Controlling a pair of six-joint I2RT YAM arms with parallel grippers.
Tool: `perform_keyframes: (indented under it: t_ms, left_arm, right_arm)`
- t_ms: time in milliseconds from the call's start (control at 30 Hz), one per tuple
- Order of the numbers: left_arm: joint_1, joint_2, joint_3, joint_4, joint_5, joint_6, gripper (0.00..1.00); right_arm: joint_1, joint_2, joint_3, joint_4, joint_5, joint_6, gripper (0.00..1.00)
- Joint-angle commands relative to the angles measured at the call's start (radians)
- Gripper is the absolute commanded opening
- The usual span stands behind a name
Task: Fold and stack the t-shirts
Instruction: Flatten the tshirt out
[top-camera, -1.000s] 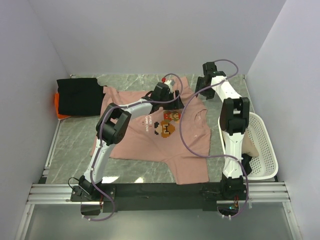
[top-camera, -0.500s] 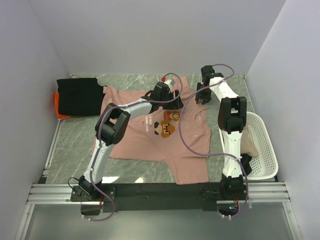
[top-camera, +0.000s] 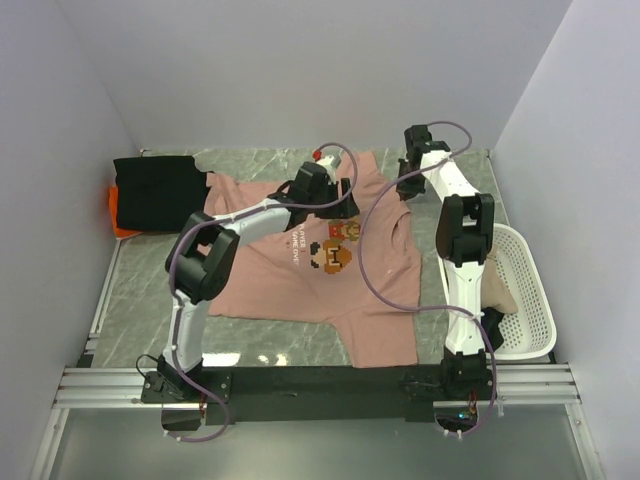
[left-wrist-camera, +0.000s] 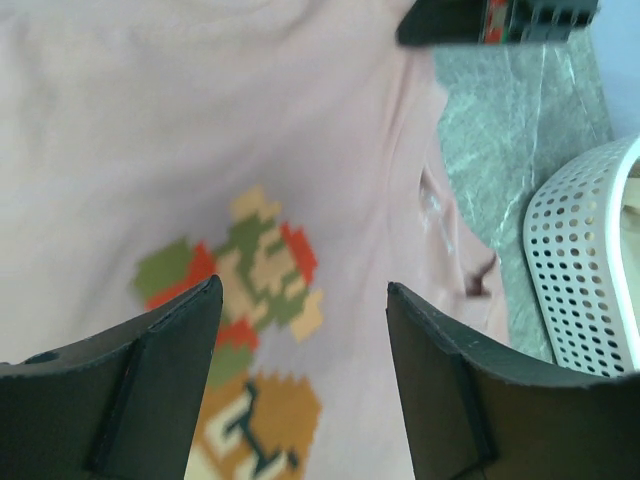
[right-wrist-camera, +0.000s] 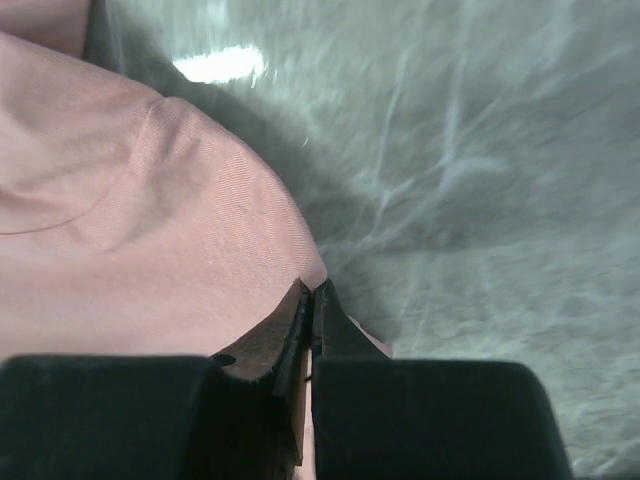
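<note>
The dusty-pink t-shirt (top-camera: 290, 270) lies spread flat, its pixel-art graphic (top-camera: 335, 247) facing up. At the back left sits a folded black t-shirt (top-camera: 160, 190) on an orange t-shirt (top-camera: 117, 216). My left gripper (top-camera: 340, 205) hovers open over the pink shirt near its collar. In the left wrist view its gripper (left-wrist-camera: 303, 285) frames the graphic (left-wrist-camera: 250, 270) with nothing between the fingers. My right gripper (top-camera: 405, 186) is at the shirt's far right corner. In the right wrist view the gripper (right-wrist-camera: 312, 287) is shut on the pink t-shirt's (right-wrist-camera: 140, 220) edge.
A white mesh laundry basket (top-camera: 535, 300) stands at the right edge, with beige cloth inside; it also shows as the basket (left-wrist-camera: 590, 250) in the left wrist view. Marble tabletop (right-wrist-camera: 480, 160) shows beyond the shirt's edge. Walls close in on three sides.
My right gripper has closed on the pink shirt's edge. The left arm has swung a little to the left, still open.
</note>
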Motion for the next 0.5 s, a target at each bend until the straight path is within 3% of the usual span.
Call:
perform_keyframes:
  t_ms: [0,233,467]
  left_arm:
    - [0.001,-0.116,-0.073,0.016,-0.051,0.040,0.73]
    - [0.019,-0.256,-0.226,0.019,-0.134,0.043,0.74]
    - [0.051,-0.510,-0.462,-0.014,-0.301,0.041,0.74]
  right_arm:
    - [-0.045,0.002,0.088,0.006,0.055,0.010,0.00]
    - [-0.081,0.049,0.144,0.000,0.086,0.023,0.00]
    - [-0.091,0.041,0.154,0.034,0.109,0.047,0.00]
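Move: The t-shirt's far shoulder is already pinched in the right hand, bound for the bare table about 6 cm right of that hand, 3 cm ahead and 3 cm lower. From it the loose far sleeve lies some 9 cm left and 6 cm ahead, the red-and-green print about 14 cm left and 8 cm back. From the empty left hand, the white lettering is about 11 cm left, 9 cm back and 9 cm below, the pinched shoulder some 14 cm right, 2 cm ahead and 7 cm lower. The shirt's shoulder stays shut in the right fingers and is drawn forward and up at first, then mostly right over the bare table, about 6 cm in all, sinking slightly at the end with a small clockwise turn. The left hand, open and empty, swings left and back some 11 cm above the shirt towards the lettering, rising about 2 cm. ##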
